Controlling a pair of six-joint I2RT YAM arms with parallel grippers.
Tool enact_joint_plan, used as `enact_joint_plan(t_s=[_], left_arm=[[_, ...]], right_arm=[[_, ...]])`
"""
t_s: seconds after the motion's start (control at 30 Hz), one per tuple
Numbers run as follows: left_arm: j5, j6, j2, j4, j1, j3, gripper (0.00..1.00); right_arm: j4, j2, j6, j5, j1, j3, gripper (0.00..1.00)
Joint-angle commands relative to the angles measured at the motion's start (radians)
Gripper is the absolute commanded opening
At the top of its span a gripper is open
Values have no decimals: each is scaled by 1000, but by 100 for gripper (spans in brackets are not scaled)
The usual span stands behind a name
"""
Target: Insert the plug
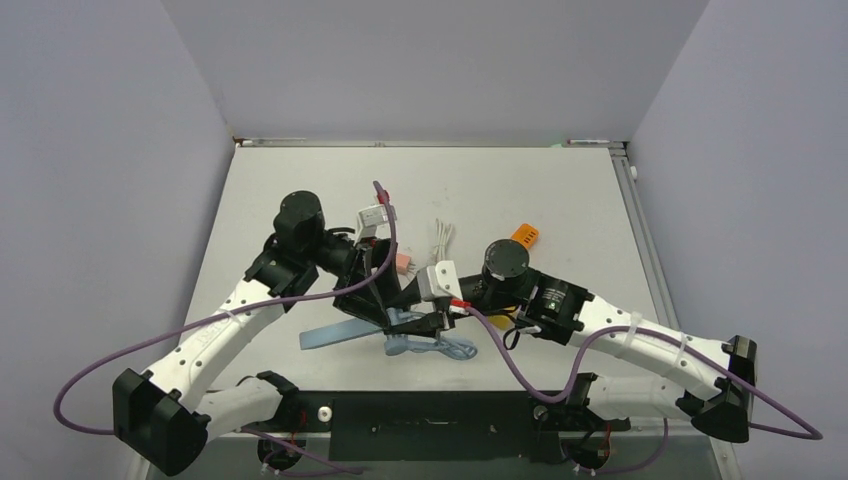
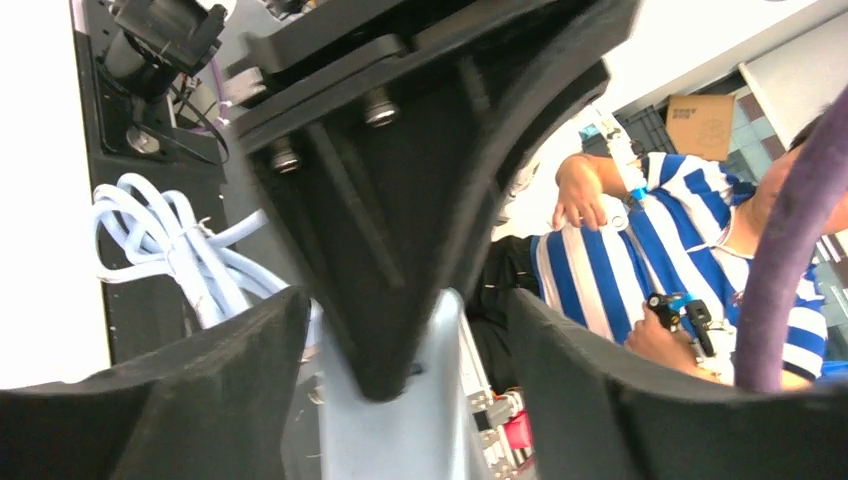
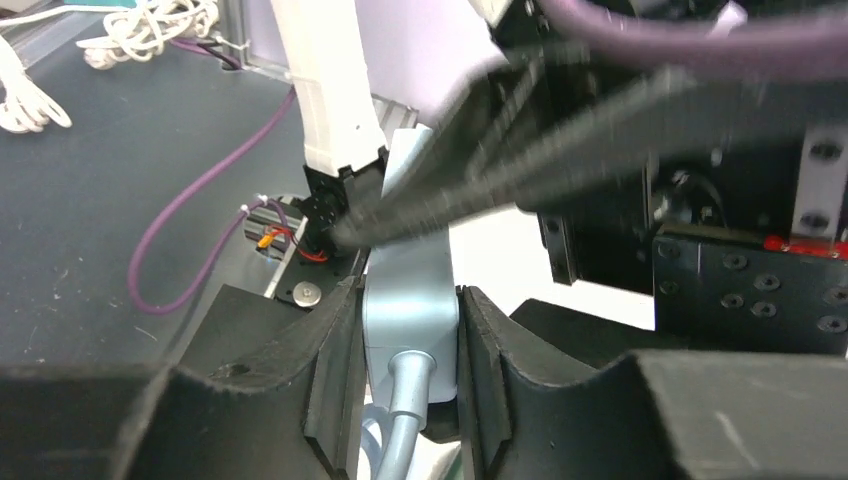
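Note:
The cable end of the pale blue socket strip [image 3: 410, 310] sits squarely between the pads of my right gripper [image 3: 410, 345], which is shut on it; its cable [image 3: 403, 425] runs down out of the grip. In the top view the right gripper [image 1: 436, 322] meets my left gripper [image 1: 393, 308] at the near middle of the table, at the end of a pale blue socket strip [image 1: 335, 335]. In the left wrist view a pale blue piece [image 2: 400, 430] stands between the left gripper [image 2: 410, 400] fingers, with a small gap to the left one and a gap to the right one. A black finger of the other arm overlaps it.
A coil of pale blue cable [image 1: 445, 347] lies just in front of the grippers. Behind them lie a white cable bundle [image 1: 443, 237], an orange block [image 1: 525, 236] and a small pink piece [image 1: 403, 262]. Purple arm cables [image 1: 520, 365] loop near the table's front edge.

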Motion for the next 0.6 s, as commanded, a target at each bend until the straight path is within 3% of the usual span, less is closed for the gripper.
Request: enact_joint_plan(t_s=[0.0,0.2,0.43,0.57], left_arm=[[15,1,-28,150,2,95,98],[16,-45,-14,272,217,149,96],[74,20,-26,402,572,139,96],[-11,85,-49,488,649,111,96]], right_arm=[[-7,-13,55,70,-4,-15,5],[-105,-20,134,30,-117,-18,5],[43,-25,392,-35,-203,-105,5],[79,37,481,-56,-210,-113,5]])
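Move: Both hands are on the cord end of the light-blue power strip, whose middle lies about 7 cm left and 2 cm back of either hand point, level with both. From the right hand the green adapter is roughly 14 cm ahead and 30 cm below, neither left nor right; the pink plug is about 27 cm ahead, also straight out, and the yellow cube some 15 cm ahead and 23 cm right, both on the table. Forward and to the left, rising about 5 cm, the left hand pulls clear: its fingers first spring wide open and let go of the power strip, then it swings counter-clockwise about 30 degrees. The right hand keeps its pinch beside the cord and carries the strip down about 7 cm and forward nearly as far, drifting a little right towards the green adapter, rolling its forward side down and dipping its fingertips. ##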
